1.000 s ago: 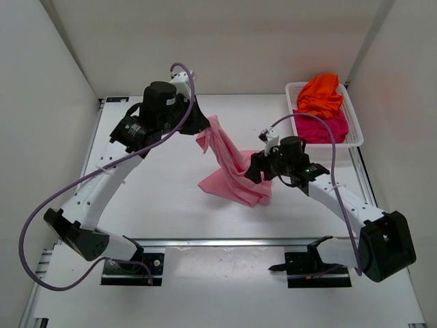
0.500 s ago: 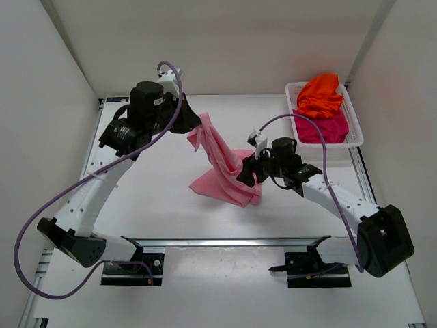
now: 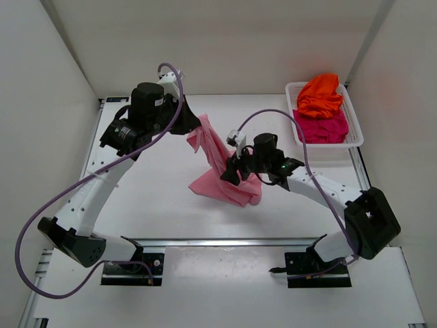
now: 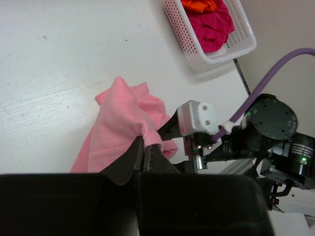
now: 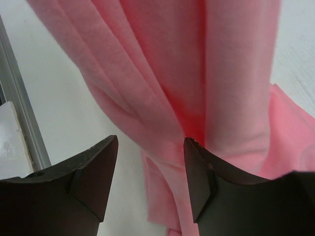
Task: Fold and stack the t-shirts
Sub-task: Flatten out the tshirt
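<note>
My left gripper (image 3: pixel 194 127) holds the light pink t-shirt (image 3: pixel 222 175) up by one edge, its fingers (image 4: pixel 143 143) shut on a pinch of cloth. The shirt hangs in folds and its lower part rests on the table. My right gripper (image 3: pixel 229 171) is at the hanging cloth, low down. Its jaws (image 5: pixel 150 143) stand open with a pink fold (image 5: pixel 197 78) between and just past the tips, not pinched. The orange t-shirt (image 3: pixel 319 94) and the magenta t-shirt (image 3: pixel 321 128) lie in the basket at the back right.
A white mesh basket (image 3: pixel 356 134) stands at the table's back right corner, also seen in the left wrist view (image 4: pixel 197 55). Purple cables loop off both arms. White walls close the table on three sides.
My right gripper has moved left into the hanging pink shirt and its jaws have narrowed a little. The left gripper shifted slightly left with the shirt, then held still.
</note>
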You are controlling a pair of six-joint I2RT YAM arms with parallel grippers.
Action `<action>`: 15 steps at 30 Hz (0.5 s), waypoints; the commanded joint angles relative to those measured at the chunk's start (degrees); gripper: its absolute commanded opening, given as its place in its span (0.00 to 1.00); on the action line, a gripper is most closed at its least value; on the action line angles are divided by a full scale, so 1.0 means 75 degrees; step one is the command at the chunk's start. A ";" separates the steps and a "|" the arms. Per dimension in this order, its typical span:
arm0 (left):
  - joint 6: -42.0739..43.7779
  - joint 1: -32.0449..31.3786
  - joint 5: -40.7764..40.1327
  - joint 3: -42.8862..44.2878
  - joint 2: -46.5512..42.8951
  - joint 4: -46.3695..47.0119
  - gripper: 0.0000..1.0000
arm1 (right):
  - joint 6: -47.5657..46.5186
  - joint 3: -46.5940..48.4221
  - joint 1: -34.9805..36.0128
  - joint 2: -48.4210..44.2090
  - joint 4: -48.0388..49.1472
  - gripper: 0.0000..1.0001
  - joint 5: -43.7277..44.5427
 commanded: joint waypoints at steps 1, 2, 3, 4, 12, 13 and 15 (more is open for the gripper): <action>0.0038 0.0055 0.0079 0.0026 -0.0216 0.0174 0.00 | -0.0297 0.0359 0.0112 0.0396 0.0333 0.54 -0.0060; 0.0003 0.0089 0.0114 0.0038 -0.0193 0.0186 0.00 | -0.0367 0.0383 0.0100 0.0421 0.0309 0.55 -0.0037; 0.0037 0.0113 0.0102 0.0050 -0.0204 0.0128 0.00 | -0.0402 0.0267 0.0146 0.0456 0.0332 0.53 0.0056; 0.0049 0.0113 0.0102 0.0015 -0.0170 0.0162 0.00 | -0.0345 0.0242 0.0170 0.0515 0.0367 0.53 0.0115; 0.0026 0.0300 0.0242 -0.0044 -0.0286 0.0291 0.00 | 0.0171 0.0066 -0.0158 0.0715 0.0134 0.00 0.1051; 0.0038 0.0312 0.0266 -0.0114 -0.0286 0.0314 0.00 | 0.0195 0.0136 -0.0193 0.0645 0.0017 0.00 0.1216; 0.0119 0.0382 0.0395 -0.0126 -0.0391 0.0373 0.00 | 0.0242 0.0195 -0.0262 0.0470 -0.0380 0.00 0.1485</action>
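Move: The hanging fold of the pink t-shirt is right at the right hand's open fingers, some 4 cm lower, 2 cm ahead and 1 cm to the right; the left hand has it about 23 cm below, 12 cm to the right and 3 cm back. The t-shirt's spread part on the table lies roughly 14 cm below the right hand, 3 cm ahead and 3 cm left. The laundry basket stands some 37 cm ahead of the right hand, 43 cm right and 10 cm lower. The pink t-shirt's hanging fold is pinched between the right fingertips: the right hand sinks about 4 cm onto it, then also eases some 2 cm forward and drifts back to the right as its half-open fingers snap shut, the wrist turning about 10 degrees, partly clockwise. The left hand keeps its shut grip on the raised end, nearly still. ##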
